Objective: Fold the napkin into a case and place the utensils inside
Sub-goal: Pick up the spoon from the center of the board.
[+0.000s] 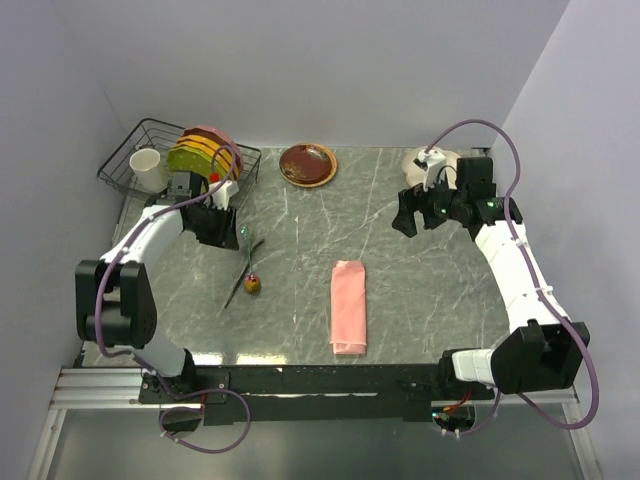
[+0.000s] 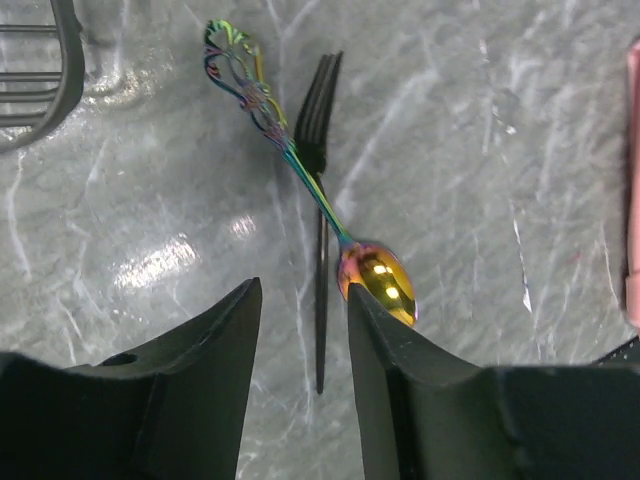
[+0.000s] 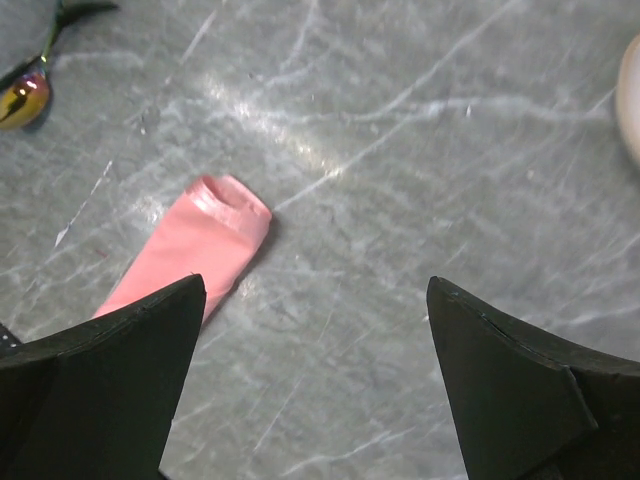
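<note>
The napkin lies folded as a narrow salmon-pink case (image 1: 348,305) on the marble table, its open end (image 3: 225,215) showing in the right wrist view. The utensils lie crossed to its left. The spoon has a gold head (image 2: 378,280) and an iridescent handle. The dark fork (image 2: 319,150) lies under the spoon. My left gripper (image 2: 303,330) is partly open with the fork's thin handle end lying on the table below its fingers, untouched. It hovers at the utensils' far end (image 1: 228,228). My right gripper (image 3: 315,340) hangs wide open over bare table, right of the case (image 1: 410,220).
A wire dish rack (image 1: 125,160) at the back left holds a white cup (image 1: 147,168) and coloured plates (image 1: 205,152). A brown plate (image 1: 307,164) sits at the back centre. A white bowl (image 1: 425,160) is behind the right arm.
</note>
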Controlling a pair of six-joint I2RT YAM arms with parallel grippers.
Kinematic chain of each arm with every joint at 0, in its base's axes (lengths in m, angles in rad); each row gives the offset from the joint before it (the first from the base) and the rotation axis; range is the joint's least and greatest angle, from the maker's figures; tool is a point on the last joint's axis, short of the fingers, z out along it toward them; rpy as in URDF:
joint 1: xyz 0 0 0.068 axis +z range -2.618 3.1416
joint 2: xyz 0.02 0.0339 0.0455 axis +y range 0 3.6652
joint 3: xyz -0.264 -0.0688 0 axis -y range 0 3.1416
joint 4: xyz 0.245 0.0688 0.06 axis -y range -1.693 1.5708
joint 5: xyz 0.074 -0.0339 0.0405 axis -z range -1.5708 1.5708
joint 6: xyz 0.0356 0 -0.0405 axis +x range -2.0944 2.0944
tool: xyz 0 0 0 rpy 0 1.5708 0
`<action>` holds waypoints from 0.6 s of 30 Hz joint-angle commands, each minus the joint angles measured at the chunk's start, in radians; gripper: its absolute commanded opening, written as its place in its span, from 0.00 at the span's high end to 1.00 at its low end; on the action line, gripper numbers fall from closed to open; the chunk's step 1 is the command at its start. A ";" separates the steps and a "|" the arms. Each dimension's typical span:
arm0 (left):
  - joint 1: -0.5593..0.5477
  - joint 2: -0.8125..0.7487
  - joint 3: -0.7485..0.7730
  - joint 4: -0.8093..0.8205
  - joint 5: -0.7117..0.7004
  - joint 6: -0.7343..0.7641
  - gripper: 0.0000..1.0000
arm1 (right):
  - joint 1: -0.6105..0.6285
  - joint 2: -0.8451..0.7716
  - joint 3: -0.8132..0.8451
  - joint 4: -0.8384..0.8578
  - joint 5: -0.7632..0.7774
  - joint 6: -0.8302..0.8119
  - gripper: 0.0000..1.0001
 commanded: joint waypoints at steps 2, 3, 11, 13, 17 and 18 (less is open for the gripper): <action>-0.009 0.081 0.037 0.115 -0.025 -0.127 0.55 | -0.004 0.006 0.037 -0.040 0.042 0.053 0.00; -0.009 0.102 0.037 0.133 -0.019 -0.167 0.55 | -0.006 0.011 0.035 -0.040 0.050 0.058 0.00; -0.009 0.207 0.066 0.264 0.003 -0.319 0.56 | -0.004 0.020 0.060 -0.051 0.073 0.081 0.00; -0.009 0.233 0.069 0.294 0.003 -0.346 0.55 | -0.005 0.020 0.065 -0.052 0.079 0.078 0.00; -0.010 0.277 0.086 0.322 -0.005 -0.380 0.54 | -0.006 0.023 0.071 -0.059 0.082 0.078 0.00; -0.010 0.291 0.090 0.324 -0.003 -0.386 0.54 | -0.006 0.026 0.072 -0.062 0.082 0.076 0.00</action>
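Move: The spoon lies about 4 cm ahead of the left hand's point, 5 cm to its right and some 9 cm below, its handle pointing away from the robot. The fork lies beneath it, its middle about 5 cm nearer the robot than the spoon's. The dish rack's middle is roughly 24 cm ahead of the left hand and 13 cm to its left; the folded napkin is some 31 cm to its right and 11 cm back. From the right hand the spoon is about 42 cm left, 3 cm ahead and 22 cm down. The spoon's handle is what the left hand closes in on, travelling about 6 cm forward while sinking some 4 cm, then levelling off as it keeps going forward. The wrist turns about 15 degrees counter-clockwise; the fingers stay roughly half open, not yet on the spoon. The gripper comes right up to the rack's near corner and seems to nudge it. ##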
